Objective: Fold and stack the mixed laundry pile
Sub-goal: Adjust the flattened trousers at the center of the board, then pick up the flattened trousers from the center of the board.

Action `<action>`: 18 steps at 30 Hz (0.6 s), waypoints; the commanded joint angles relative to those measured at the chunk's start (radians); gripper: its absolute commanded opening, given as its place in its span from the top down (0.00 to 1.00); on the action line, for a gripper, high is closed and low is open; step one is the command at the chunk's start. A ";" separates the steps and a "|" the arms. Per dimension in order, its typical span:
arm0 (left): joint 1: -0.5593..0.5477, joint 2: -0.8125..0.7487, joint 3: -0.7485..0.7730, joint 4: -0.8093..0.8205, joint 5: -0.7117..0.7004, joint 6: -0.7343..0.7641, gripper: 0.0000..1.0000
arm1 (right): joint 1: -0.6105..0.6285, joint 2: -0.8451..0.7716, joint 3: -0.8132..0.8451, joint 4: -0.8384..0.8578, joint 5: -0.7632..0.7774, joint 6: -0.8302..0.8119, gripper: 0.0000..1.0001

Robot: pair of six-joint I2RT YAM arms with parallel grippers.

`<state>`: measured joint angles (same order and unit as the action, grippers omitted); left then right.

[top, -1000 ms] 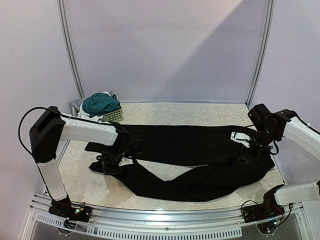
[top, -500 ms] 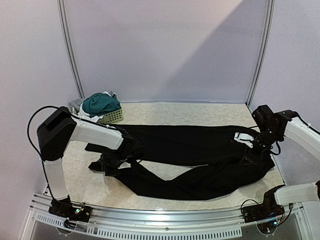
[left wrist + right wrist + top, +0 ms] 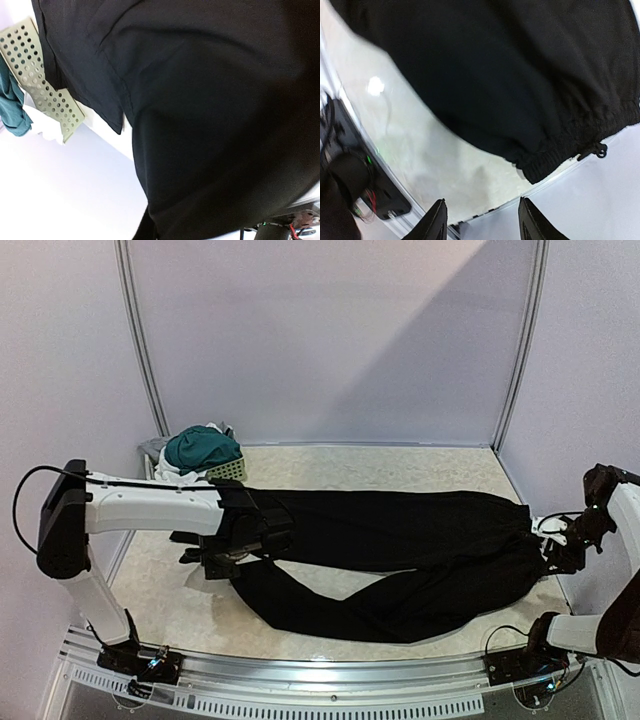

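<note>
The long black trousers [image 3: 400, 530] lie spread across the table, legs to the left and waist to the right. My left gripper [image 3: 232, 550] sits at the leg ends and is shut on a pinch of the trousers. In the left wrist view black cloth [image 3: 210, 115] covers its fingers. My right gripper [image 3: 482, 220] is open and empty, hovering by the table's right edge just off the elastic waistband [image 3: 560, 150]. It shows at the far right [image 3: 560, 540] in the top view. The teal-green shorts [image 3: 200, 448] and a white cloth [image 3: 47, 131] sit at the back left.
A pale perforated basket [image 3: 227, 472] stands under the shorts at the back left corner, also seen as the basket [image 3: 40, 85] in the left wrist view. A metal rail [image 3: 330, 680] runs along the near edge. Side walls stand close on both sides.
My left gripper has shut on the trouser leg, and its arm has shifted. My right arm has drawn back to the right, off the waist to the table's right edge.
</note>
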<state>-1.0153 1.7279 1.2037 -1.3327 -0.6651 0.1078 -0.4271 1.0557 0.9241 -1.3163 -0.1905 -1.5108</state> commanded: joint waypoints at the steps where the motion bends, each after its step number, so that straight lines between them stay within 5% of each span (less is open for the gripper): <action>1: -0.053 0.003 0.016 -0.237 -0.038 -0.049 1.00 | -0.029 -0.011 -0.087 -0.020 0.066 -0.269 0.50; 7: -0.066 -0.032 -0.007 -0.234 -0.052 -0.082 1.00 | -0.029 -0.095 -0.313 0.202 0.165 -0.384 0.50; 18: -0.064 -0.095 -0.061 -0.193 -0.039 -0.049 1.00 | -0.029 -0.068 -0.297 0.285 0.094 -0.358 0.49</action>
<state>-1.0679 1.6726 1.1637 -1.3487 -0.7082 0.0494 -0.4522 0.9863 0.6231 -1.0790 -0.0643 -1.8416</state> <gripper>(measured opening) 0.007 0.509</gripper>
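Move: Under and just ahead of the open right hand lies the near corner of the trousers' waistband, roughly 4 cm ahead, 1 cm left and 12 cm below it; the drawstring is about 8 cm farther out than that corner. From the left hand, which already holds the near leg's end, the corner lies some 80 cm right, level fore and aft, 9 cm down. The far leg's cuff is about 13 cm ahead of the left hand and 6 cm left. Dropping quickly about 7 cm towards the board, the right hand swings back some 5 cm to the near side of the waistband corner, then reverses and comes forward about 2.5 cm, drifting right and turning some 15 degrees counter-clockwise. Its fingers stay half open and grip nothing, while the left hand keeps the leg's end pinched and creeps up and back only a centimetre. ##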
